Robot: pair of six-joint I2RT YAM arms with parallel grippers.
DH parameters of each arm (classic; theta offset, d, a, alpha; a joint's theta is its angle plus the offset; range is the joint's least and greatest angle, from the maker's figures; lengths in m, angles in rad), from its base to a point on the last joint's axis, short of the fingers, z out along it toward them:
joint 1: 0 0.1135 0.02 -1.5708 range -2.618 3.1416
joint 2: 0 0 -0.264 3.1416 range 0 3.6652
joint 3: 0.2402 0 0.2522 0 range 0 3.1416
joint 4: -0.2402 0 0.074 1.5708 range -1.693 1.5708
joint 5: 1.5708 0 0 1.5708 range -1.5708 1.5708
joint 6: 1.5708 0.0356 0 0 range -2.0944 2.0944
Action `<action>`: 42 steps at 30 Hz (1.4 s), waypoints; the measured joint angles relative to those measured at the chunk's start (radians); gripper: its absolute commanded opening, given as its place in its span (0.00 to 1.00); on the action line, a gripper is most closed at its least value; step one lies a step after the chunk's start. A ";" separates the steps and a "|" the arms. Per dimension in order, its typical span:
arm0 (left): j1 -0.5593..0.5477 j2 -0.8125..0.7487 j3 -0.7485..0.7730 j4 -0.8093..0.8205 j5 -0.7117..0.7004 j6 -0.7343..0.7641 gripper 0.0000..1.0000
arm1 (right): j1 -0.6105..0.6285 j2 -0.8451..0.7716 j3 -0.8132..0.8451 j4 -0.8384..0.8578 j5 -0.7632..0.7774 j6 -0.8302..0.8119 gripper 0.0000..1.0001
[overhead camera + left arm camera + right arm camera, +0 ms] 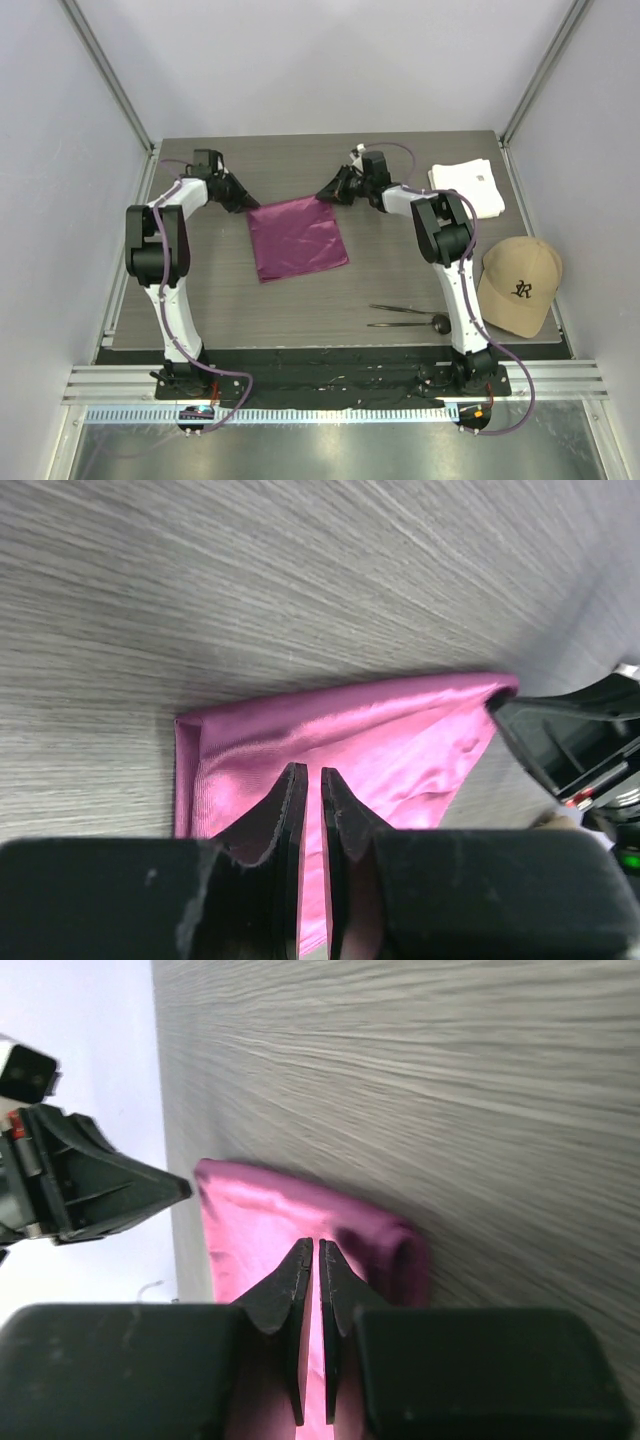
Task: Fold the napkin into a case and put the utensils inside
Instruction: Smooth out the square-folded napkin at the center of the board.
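Observation:
The magenta napkin lies as a square in the middle of the table, its far edge slightly raised. My left gripper sits at its far left corner and my right gripper at its far right corner. In the left wrist view the gripper has its jaws pressed to a thin slit with the pink napkin in it. The right wrist view shows the same: the gripper pinches the napkin, whose edge curls up beside it. Two dark utensils, one a spoon, lie near the right arm's base.
A folded white cloth lies at the back right corner. A tan cap sits at the right edge beside the right arm. White walls close in the table on three sides.

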 measured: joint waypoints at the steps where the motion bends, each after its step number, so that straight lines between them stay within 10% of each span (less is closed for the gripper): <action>1: 0.003 0.002 0.001 0.003 0.006 -0.005 0.14 | 0.007 0.000 0.006 0.001 0.000 0.008 0.12; 27: 0.054 0.006 0.041 -0.105 -0.042 0.098 0.19 | -0.039 0.094 0.142 -0.062 -0.023 -0.022 0.09; 35: -0.056 -0.362 -0.250 -0.013 0.019 0.071 0.13 | -0.012 -0.144 -0.009 -0.187 0.031 -0.088 0.13; 42: -0.087 -0.344 -0.468 0.011 0.026 0.066 0.12 | 0.127 -0.372 -0.314 -0.019 -0.014 -0.048 0.13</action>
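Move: My left hand hovers about 3 cm above the board; the napkin's far-left corner is some 3 cm to its left and 1 cm ahead. The napkin's middle lies about 10 cm back and 13 cm right, its near-left corner about 21 cm back and 2 cm right. My right hand is low at the far edge: the far-right corner is about 3 cm to its right, level with it, the napkin's middle 12 cm back and 7 cm left. I lower my nearly shut left hand about 3 cm, moving left towards the far-left corner to spread it, linger low there, then lift over the napkin and draw back beside its left edge, dipping towards the near-left corner. My right hand hops left, comes down low, strokes outward and then right along the far edge, then lifts and pulls back over the napkin, ending 8 cm higher than it began. ##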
